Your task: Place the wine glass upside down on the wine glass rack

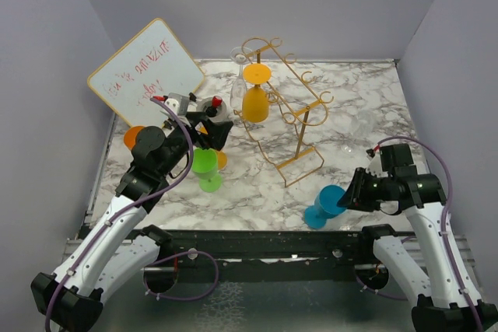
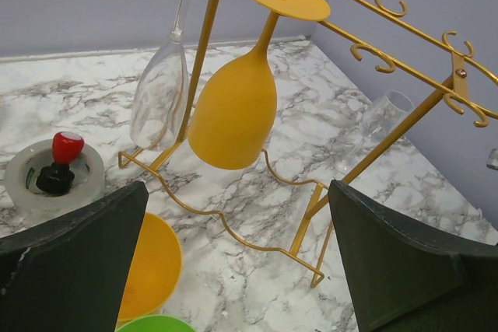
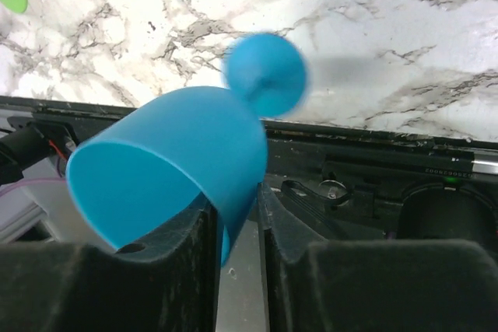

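A blue wine glass (image 1: 330,201) stands near the table's front edge at the right. My right gripper (image 1: 356,190) is closing on the wall of its bowl at the rim. In the right wrist view the blue wine glass (image 3: 179,157) has its open mouth towards the camera and its blurred foot pointing away, and the right gripper (image 3: 237,207) has one finger inside the bowl and one outside. The gold wine glass rack (image 1: 289,110) stands mid-table. My left gripper (image 1: 212,133) is open and empty left of the wine glass rack (image 2: 204,36); in its own view the left gripper (image 2: 237,192) faces the rack's base.
A yellow glass (image 1: 255,103) (image 2: 233,106) and a clear glass (image 2: 159,91) hang upside down on the rack. A green glass (image 1: 206,165) and orange glasses (image 2: 152,266) stand under the left arm. A whiteboard (image 1: 148,71) leans at the back left. Another clear glass (image 2: 373,130) is to the right of the rack.
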{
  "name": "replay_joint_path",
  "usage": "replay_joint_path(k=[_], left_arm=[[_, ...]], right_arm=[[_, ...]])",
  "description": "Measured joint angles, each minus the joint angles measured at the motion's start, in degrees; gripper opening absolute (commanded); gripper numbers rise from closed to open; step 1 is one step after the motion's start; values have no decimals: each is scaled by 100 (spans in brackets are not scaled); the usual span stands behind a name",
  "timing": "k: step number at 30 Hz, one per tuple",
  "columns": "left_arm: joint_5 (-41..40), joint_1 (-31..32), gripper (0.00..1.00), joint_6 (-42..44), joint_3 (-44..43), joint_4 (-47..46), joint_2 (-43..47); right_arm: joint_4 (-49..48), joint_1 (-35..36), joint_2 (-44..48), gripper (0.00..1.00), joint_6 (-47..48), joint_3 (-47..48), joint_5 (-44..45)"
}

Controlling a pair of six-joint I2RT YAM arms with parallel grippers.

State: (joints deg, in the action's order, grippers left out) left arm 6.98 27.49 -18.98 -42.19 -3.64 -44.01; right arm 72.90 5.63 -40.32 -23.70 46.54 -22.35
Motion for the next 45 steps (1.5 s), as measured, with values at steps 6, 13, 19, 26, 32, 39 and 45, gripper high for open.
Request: replay_joint_path(k=[6,13,19,26,32,39,45], left_arm=[[-63,0,99,0,2,0,0],[-118,0,99,-4,2,4,-46],[-168,0,99,-72,-26,96,-57],[-240,0,99,-463,-516,476,-11],[-212,0,99,-874,-1001,529,164],[149,0,99,-1272,-1281,151,216],[446,0,99,-1429,-1475,-131,98]], right_arm=[[-133,0,-142,1,-79,22,197],[-350,0,-151,1,-136,129,181],[-1078,0,70,1,-297,76,-573],[-2640,0,232,1,-691,-208,-1893],[-4054,0,153,1,-778,57,-2905],[-6140,0,31,1,-1198,544,-3373],[-7416,2,-188,1,-1397,820,-3165]])
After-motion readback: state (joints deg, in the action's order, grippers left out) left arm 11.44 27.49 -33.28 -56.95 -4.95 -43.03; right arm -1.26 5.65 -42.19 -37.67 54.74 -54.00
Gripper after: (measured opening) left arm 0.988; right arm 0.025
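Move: The blue wine glass stands at the right fingers, already astride its bowl wall near the rim; its middle lies about 4 cm to the left, level forward, and some 7 cm below that hand. From that hand the rack's middle is about 26 cm ahead and 14 cm left, roughly level in height, and a clear glass is 25 cm ahead, 6 cm right and 7 cm lower. From the left hand the blue glass lies about 30 cm right, 16 cm back and 25 cm down. Easing slightly forward, the right fingers close to pinch the blue glass's wall near the rim, then carry it up some 26 cm, also forward and left, towards the left gripper. As it climbs, the right wrist swings by about 75 degrees from pointing steeply down to nearly level, leftward and forward. The left hand, open, then rises about 14 cm, tilting its fingers up a little and drawing slightly back. ##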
